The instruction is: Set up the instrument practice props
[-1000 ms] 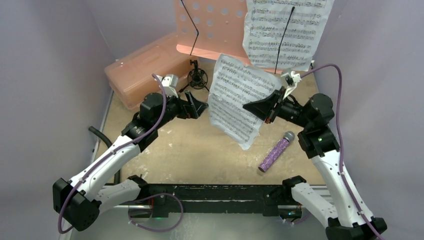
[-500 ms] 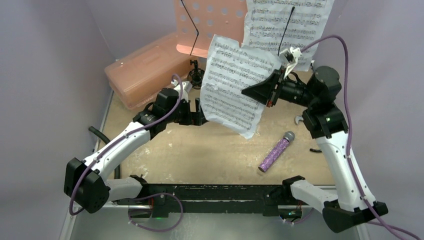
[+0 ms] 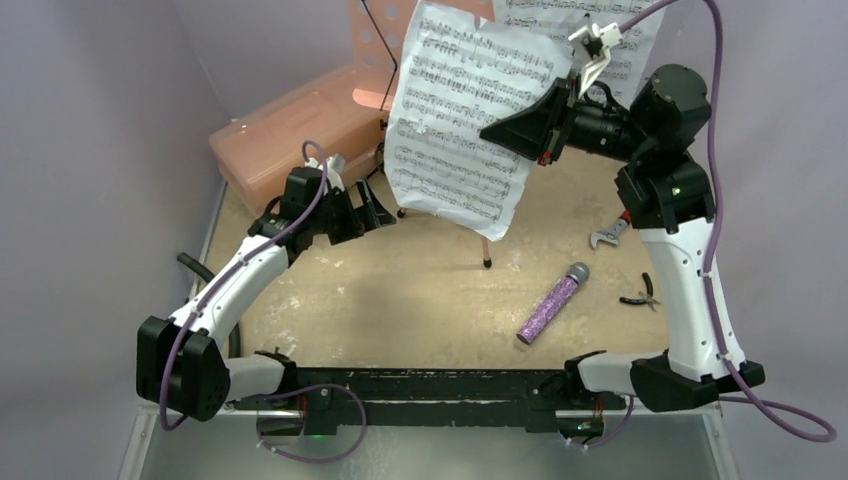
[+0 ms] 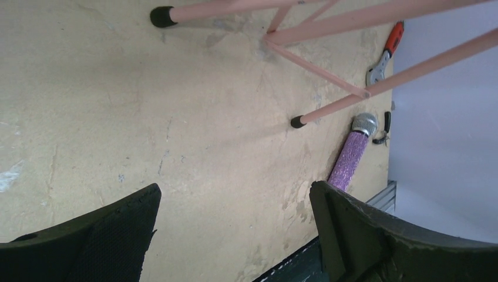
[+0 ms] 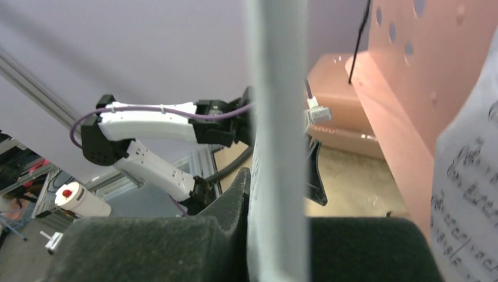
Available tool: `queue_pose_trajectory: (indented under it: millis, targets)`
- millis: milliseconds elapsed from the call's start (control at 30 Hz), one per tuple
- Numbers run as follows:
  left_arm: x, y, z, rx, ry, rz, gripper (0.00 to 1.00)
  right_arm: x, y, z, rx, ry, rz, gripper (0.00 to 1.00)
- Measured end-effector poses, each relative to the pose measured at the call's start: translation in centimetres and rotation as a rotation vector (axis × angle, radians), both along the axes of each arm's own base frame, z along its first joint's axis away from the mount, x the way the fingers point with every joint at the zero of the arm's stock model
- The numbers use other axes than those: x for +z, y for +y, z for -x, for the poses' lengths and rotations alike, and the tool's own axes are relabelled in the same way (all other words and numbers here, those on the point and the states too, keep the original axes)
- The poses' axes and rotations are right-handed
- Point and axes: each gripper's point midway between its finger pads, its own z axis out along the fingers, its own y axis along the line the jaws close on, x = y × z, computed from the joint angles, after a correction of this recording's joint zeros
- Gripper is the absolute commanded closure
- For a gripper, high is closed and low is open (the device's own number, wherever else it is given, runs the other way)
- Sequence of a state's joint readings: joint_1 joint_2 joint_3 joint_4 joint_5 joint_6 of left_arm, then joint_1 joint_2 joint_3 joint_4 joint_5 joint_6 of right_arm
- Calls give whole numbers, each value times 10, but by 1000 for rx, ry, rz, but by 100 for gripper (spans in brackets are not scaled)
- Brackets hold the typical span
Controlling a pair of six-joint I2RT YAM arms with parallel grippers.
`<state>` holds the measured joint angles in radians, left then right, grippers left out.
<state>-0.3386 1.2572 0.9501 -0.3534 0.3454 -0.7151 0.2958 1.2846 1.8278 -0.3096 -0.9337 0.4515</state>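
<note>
My right gripper [image 3: 490, 131] is shut on the right edge of a white sheet-music page [image 3: 460, 110] and holds it up in front of the pink music stand [image 3: 372, 45]. In the right wrist view the page [image 5: 276, 117] runs edge-on between the pinched pads of that gripper [image 5: 267, 200]. Another page [image 3: 640, 30] rests on the stand's right side. The glittery purple microphone [image 3: 550, 305] lies on the table, front right. My left gripper [image 3: 375, 210] is open and empty, low, left of the held page. Its wrist view shows the jaws [image 4: 235, 194] over bare board, with stand legs [image 4: 329, 106] and microphone [image 4: 350, 158] beyond.
A big pink plastic case [image 3: 290, 135] lies at the back left. A red-handled wrench [image 3: 608, 236] and pliers [image 3: 640, 293] lie by the right wall. A stand foot [image 3: 487, 262] sits mid-table. A black hose [image 3: 195, 270] runs along the left edge.
The right gripper has lifted the page up and back toward the stand. The left arm has drawn back to the left, away from the page, still open.
</note>
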Motion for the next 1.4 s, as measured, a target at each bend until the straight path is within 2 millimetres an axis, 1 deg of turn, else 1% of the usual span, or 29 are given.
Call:
queue_pose_trajectory:
  millis: [167, 267, 333, 367, 433, 533, 667, 733, 833, 933, 1000, 1133, 1167, 1200, 1267, 1400]
  targets:
    - [3, 22, -14, 81, 15, 30, 5, 39, 1, 2, 4, -64, -25, 100]
    - [4, 38, -21, 131, 18, 29, 6, 52, 2, -4, -8, -77, -35, 100]
    - [12, 43, -25, 147, 8, 29, 7, 58, 2, -9, -23, -79, -42, 100]
    - [18, 45, -29, 154, -3, 30, 7, 60, 2, -11, -30, -82, -46, 100]
    - [37, 45, -37, 153, -40, 33, 8, 65, 2, -16, -50, -86, -55, 100]
    - [73, 44, -53, 147, -114, 30, 9, 70, 0, -23, -85, -98, -66, 100]
    - [124, 48, -74, 164, -212, 4, 12, 79, -5, -31, -156, -137, -78, 100]
    - [149, 50, -81, 179, -253, -3, 14, 84, -9, -36, -198, -159, -88, 100]
    - [180, 54, -86, 203, -301, -5, 16, 92, -14, -39, -248, -195, -103, 100]
    - [207, 59, -86, 238, -352, -6, 20, 98, -18, -40, -275, -221, -112, 100]
    - [221, 64, -87, 266, -386, -9, 22, 100, -20, -41, -290, -232, -112, 100]
    - [241, 73, -83, 324, -429, 4, 26, 103, -25, -46, -335, -250, -114, 100]
    - [246, 74, -81, 335, -442, 11, 30, 104, -26, -47, -343, -255, -114, 100]
    - [253, 75, -79, 346, -455, 27, 37, 104, -27, -48, -351, -259, -113, 100]
    - [266, 75, -75, 352, -488, 58, 42, 105, -29, -49, -371, -272, -110, 100]
    - [305, 60, -64, 277, -600, 163, 44, 110, -36, -52, -422, -313, -97, 100]
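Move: The left hand, empty and open, has the music stand's left page arm about 15 cm ahead, 4 cm to its right and 27 cm above. The held sheet's middle is some 17 cm to that hand's right, 34 cm up and about level; the pink case is about 22 cm ahead and 22 cm left. From the right hand, the stand's bare left half is about 27 cm ahead, 13 cm left and 10 cm below, the mounted sheet 18 cm ahead and 17 cm right. The left hand swings some 4 cm left and a little forward, then climbs fast towards the height of the stand's left page arm, about 30 cm in all and ending some 6 cm farther out, its fingers tipping up about 35 degrees from their downward slant and narrowing to roughly half open on nothing. The right hand keeps its shut pinch on the music sheet and carries it up about 12 cm, also easing forward and to the right by some 4 cm each while turning roughly 25 degrees clockwise. ##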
